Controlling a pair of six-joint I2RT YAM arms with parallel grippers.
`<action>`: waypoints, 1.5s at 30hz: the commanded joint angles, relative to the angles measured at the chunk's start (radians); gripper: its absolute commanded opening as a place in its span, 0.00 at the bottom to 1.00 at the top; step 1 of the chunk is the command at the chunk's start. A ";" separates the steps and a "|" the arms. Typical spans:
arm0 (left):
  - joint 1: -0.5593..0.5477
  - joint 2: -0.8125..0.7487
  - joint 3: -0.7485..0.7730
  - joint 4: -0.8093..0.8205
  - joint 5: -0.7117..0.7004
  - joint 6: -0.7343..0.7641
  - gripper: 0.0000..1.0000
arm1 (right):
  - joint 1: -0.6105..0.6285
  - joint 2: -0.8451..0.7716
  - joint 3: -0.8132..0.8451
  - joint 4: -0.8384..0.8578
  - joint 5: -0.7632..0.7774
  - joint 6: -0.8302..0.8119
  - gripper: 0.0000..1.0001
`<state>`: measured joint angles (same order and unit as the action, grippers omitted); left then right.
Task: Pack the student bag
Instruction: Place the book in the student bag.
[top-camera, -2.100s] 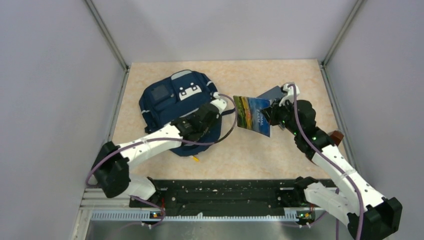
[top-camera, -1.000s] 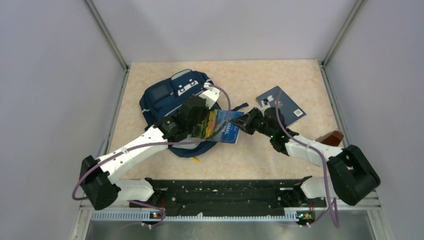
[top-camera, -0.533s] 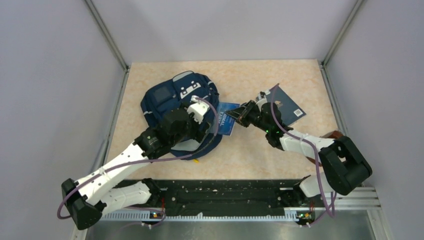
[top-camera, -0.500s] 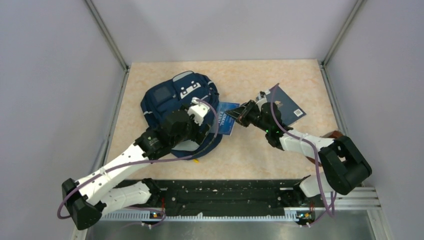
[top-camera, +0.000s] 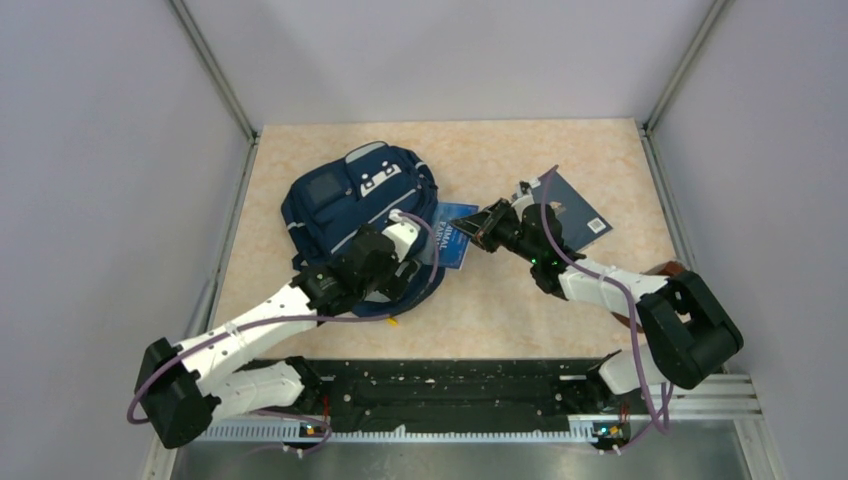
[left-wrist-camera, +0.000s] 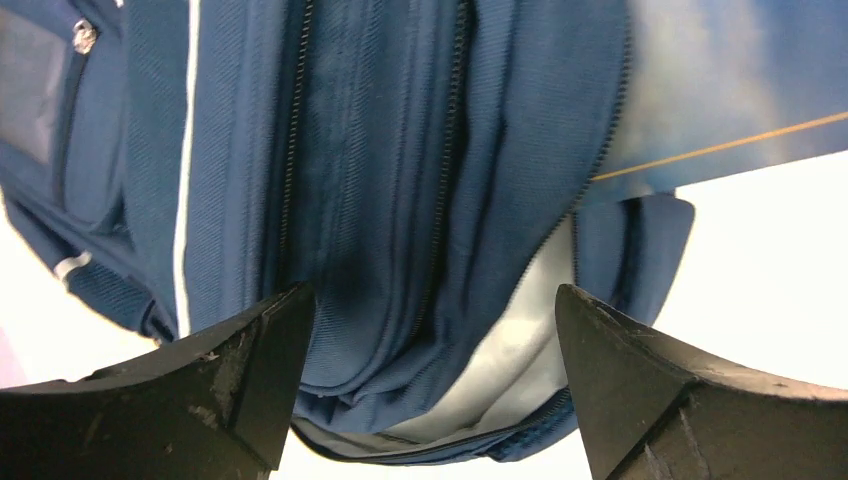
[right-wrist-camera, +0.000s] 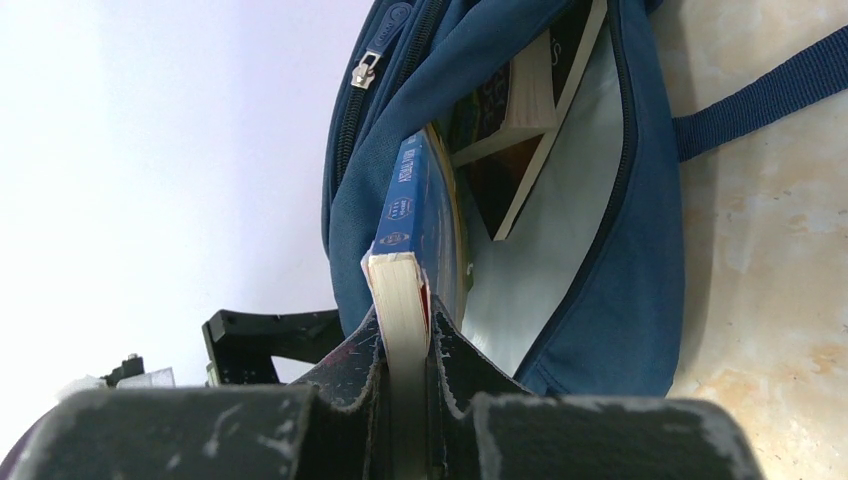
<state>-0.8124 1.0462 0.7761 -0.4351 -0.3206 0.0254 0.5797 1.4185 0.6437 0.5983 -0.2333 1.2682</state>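
Observation:
The student bag (top-camera: 345, 195), navy with white stripes and patches, lies at the table's left middle with its mouth facing right. My right gripper (top-camera: 482, 230) is shut on a blue-spined book (right-wrist-camera: 405, 270) that stands on edge, its far half inside the bag's mouth (right-wrist-camera: 560, 230). Another book (right-wrist-camera: 520, 110) lies deeper inside against the grey lining. My left gripper (left-wrist-camera: 430, 300) hangs open over the bag's near right edge (top-camera: 392, 272) and holds nothing. Blue fabric and grey lining (left-wrist-camera: 520, 370) show between its fingers.
A dark blue book (top-camera: 578, 208) lies flat on the table behind my right arm. A brown object (top-camera: 668, 272) sits at the right edge, partly behind that arm. A bag strap (right-wrist-camera: 770, 95) runs across the table. Grey walls close in three sides.
My left gripper has opened, let go of the bag and drawn back toward the near side. The right gripper has swung the book on edge into the bag's mouth and now holds still.

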 joint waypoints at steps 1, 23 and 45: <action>0.002 0.040 0.064 -0.044 -0.154 0.008 0.95 | 0.008 -0.037 0.082 0.242 0.004 0.034 0.00; -0.001 0.081 0.129 -0.258 -0.308 -0.072 0.09 | 0.002 -0.100 0.063 0.133 0.113 -0.053 0.00; 0.018 -0.084 0.159 0.192 -0.235 0.120 0.00 | 0.121 0.141 0.152 0.282 0.354 0.082 0.00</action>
<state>-0.8024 0.9848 0.9005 -0.4057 -0.5968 0.1452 0.6735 1.5074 0.6773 0.7155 0.0204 1.2926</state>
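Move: The loose edge of the bag's flap lies between and past the left hand's open fingers, about 5 cm to its left, 1 cm back and 2 cm lower; the blue book's middle is some 9 cm to its right and 6 cm ahead, and the yellow marker about 12 cm back, 1 cm left and 14 cm below. The right hand, already gripping the blue book, has the bag's mouth roughly 10 cm to its left, 6 cm back and 8 cm below. Bring the left gripper about 5 cm left and slightly down over the flap's edge, rolling it a little, and shut the fingers to pinch the cloth; then lift the edge some 11 cm, easing forward and tipping the fingers up. Keep the right hand's grip on the book, holding still at first, drifting slightly right and up, then nudging it left and forward as the flap rises. ##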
